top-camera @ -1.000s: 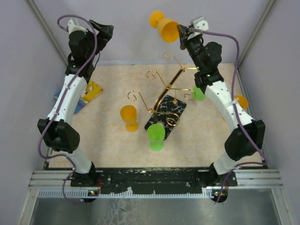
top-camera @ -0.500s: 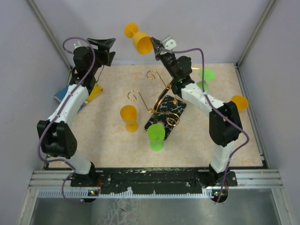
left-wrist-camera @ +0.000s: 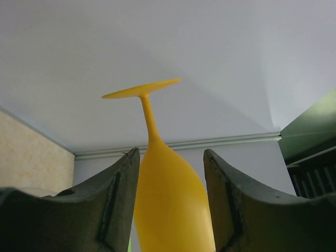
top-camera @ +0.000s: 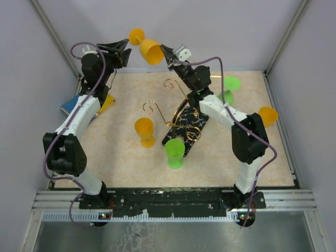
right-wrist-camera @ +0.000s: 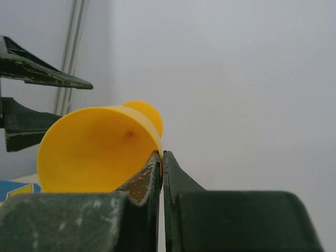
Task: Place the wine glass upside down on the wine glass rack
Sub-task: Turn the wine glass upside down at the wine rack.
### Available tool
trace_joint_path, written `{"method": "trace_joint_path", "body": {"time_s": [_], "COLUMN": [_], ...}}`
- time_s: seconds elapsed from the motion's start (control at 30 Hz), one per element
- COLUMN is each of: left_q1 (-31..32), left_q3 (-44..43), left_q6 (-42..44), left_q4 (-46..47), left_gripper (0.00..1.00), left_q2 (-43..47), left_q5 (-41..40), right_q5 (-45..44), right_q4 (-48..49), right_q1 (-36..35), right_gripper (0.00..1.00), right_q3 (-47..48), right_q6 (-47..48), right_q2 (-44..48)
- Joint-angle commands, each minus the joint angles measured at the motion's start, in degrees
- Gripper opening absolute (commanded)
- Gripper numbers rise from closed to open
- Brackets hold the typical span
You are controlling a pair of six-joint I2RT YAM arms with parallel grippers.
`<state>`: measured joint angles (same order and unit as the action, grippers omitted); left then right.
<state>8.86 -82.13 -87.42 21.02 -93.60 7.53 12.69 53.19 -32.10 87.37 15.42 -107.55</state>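
Note:
An orange wine glass (top-camera: pixel 148 48) hangs high above the table's far edge, lying nearly level with its foot pointing left. My right gripper (top-camera: pixel 167 54) is shut on the rim, one finger inside the bowl (right-wrist-camera: pixel 94 152) and one outside, as the right wrist view (right-wrist-camera: pixel 161 155) shows. My left gripper (top-camera: pixel 126 52) is just short of the glass (left-wrist-camera: pixel 168 194). Its jaws stand open (left-wrist-camera: pixel 170 152). The wine glass rack (top-camera: pixel 184 102), gold wire on a black marbled base (top-camera: pixel 195 122), stands mid-table below.
An orange glass (top-camera: pixel 144 129) stands left of the rack. A green glass (top-camera: pixel 175 151) sits just in front of the rack's base. Another green glass (top-camera: pixel 229 86) and an orange one (top-camera: pixel 269 114) are at the right. A blue and yellow packet (top-camera: pixel 100 105) lies at the left.
My right arm has carried the orange glass leftward to the left gripper. The left jaws have narrowed but are not yet around the glass.

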Motion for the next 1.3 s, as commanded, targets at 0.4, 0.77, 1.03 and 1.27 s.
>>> {"method": "trace_joint_path", "body": {"time_s": [0.4, 0.77, 1.03, 1.27], "left_q1": [-0.13, -0.07, -0.16, -0.16], "left_q3": [-3.1, -3.71, -3.07, -1.99], "left_q6": [-2.76, -2.77, -2.33, -3.12], "left_q4": [5.23, 7.22, 11.07, 15.68], "left_gripper": [0.47, 0.25, 0.1, 0.01], "left_q2": [-3.91, -5.14, -5.58, -5.93], "left_q5": [4.46, 5.61, 6.1, 6.76], "right_q5": [3.96, 4.73, 7.17, 5.41], "right_q4": [4.0, 2.97, 3.32, 2.09], "right_q1": [-4.17, -4.98, -5.0, -5.0], "right_gripper": [0.0, 0.0, 0.0, 0.08], "right_q3": [5.6, 6.85, 6.12, 4.19], "right_q6": [-0.27, 1.26, 0.33, 1.67], "right_q2": [-2.62, -3.83, -3.3, -1.94]}}
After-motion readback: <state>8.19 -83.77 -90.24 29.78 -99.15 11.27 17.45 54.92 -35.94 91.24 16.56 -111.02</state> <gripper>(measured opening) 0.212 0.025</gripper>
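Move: The held orange wine glass has its stem about 5 cm ahead and 5 cm right of the half-open left fingers, roughly level. The right hand pinches its rim; the left fingers, its target, lie some 13 cm to its left, neither ahead nor back, about level. From the right hand, the rack's nearest hook is about 8 cm back, 4 right, 14 lower; the standing orange glass roughly 22 back, 8 left, 33 lower. Keeping its pinch on the orange glass's rim, the right hand carries the stem leftward about 5 cm and a little back into the left hand's open fingers, turning slightly counter-clockwise, then all but stops. The left hand eases about 1.5 cm forward, dipping and coming level again, and closes its fingers, one above and one below, onto the stem between foot and bowl. ##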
